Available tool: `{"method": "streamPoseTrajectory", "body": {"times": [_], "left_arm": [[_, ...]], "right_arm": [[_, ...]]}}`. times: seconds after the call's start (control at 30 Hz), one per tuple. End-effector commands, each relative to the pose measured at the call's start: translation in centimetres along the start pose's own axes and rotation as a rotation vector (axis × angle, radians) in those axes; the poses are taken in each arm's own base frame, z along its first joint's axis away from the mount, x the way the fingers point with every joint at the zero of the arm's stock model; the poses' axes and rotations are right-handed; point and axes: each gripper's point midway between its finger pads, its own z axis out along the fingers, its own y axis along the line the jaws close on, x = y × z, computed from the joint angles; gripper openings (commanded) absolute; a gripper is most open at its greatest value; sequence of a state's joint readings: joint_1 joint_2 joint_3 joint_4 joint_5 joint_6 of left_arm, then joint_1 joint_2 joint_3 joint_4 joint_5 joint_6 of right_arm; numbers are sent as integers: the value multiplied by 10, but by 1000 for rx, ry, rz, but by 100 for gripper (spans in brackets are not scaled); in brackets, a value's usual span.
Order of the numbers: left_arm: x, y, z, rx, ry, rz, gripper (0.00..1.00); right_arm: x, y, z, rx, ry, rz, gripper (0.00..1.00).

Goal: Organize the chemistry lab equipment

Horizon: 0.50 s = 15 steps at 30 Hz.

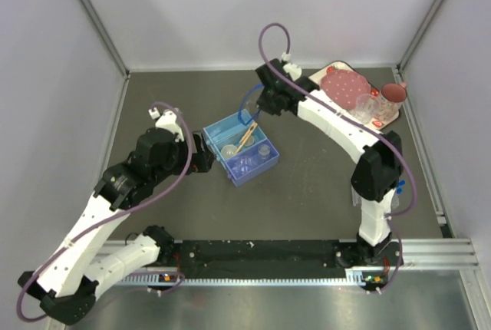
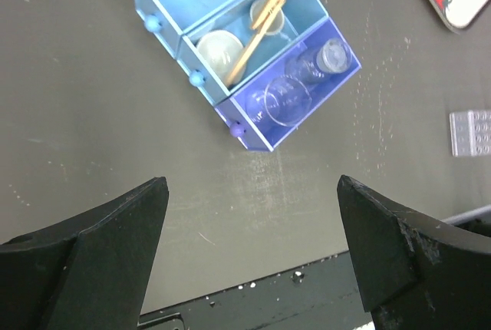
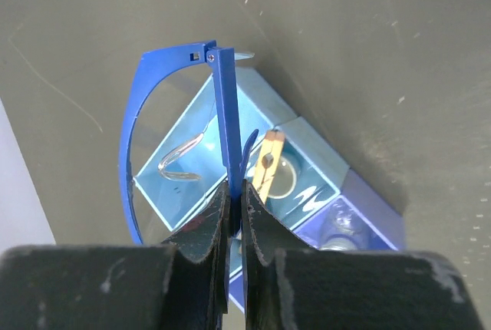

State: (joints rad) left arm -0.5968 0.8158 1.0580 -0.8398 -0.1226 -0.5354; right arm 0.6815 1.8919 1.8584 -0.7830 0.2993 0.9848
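A blue three-compartment box (image 1: 265, 163) stands mid-table. Its middle compartment holds thin wooden tongs (image 2: 265, 19) and a small clear round dish (image 2: 219, 47). The darker blue end compartment (image 2: 337, 77) holds clear glassware (image 2: 288, 98). My right gripper (image 3: 235, 192) hangs just over the box, shut on the temple arm of blue-framed safety glasses (image 3: 222, 100). Their lens hangs over the far light-blue compartment (image 3: 192, 184). In the top view that gripper (image 1: 258, 112) is at the box's far side. My left gripper (image 2: 252, 192) is open and holds nothing, on the near-left side of the box over bare table.
A white strawberry-print tray (image 1: 387, 119) with a pink plate and glasses sits at the back right. A clear well rack (image 2: 472, 132) lies right of the box. Small blue pieces (image 1: 400, 187) lie by the right arm. The black base rail (image 1: 261, 252) runs along the near edge.
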Motion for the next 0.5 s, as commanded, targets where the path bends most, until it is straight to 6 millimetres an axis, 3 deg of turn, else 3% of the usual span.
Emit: {"method": "streamPoseTrajectory", "body": {"times": [0.0,0.13,0.47], "left_arm": [[-29,15,-26,-87,-132,-66,97],[-31,25,-40,-130,-169,-97,97],[-20,44,-58,-180,-183,-120,98]], "right_arm": [[13,45,-3,-74,-3,95,0],[30,60,4,-77,-3,165,0],[60,78,26,-36,-51,304,0]]}}
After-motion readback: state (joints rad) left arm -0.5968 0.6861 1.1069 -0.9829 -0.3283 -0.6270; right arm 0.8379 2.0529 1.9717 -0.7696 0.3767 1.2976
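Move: The empty light-blue compartment of the divided box lies about 11 cm to the right hand's left, roughly level fore-and-aft and some 17 cm below. Counted from that hand, the wooden clamp is about 5 cm left and 3 cm back, the white cup about 10 cm left and 7 cm back, and the glass bottle 6 cm back and 1 cm right. From the left hand the compartment is some 16 cm ahead, 6 cm right and well below, about 21 cm. Still pinching the blue-framed glasses, the right hand carries them left by about 8.5 cm towards the empty compartment, sinking some 2.5 cm early on and rolling its left side up a little. The left hand, empty and wide open, clears away leftward and slightly up from the box, turning counter-clockwise. ##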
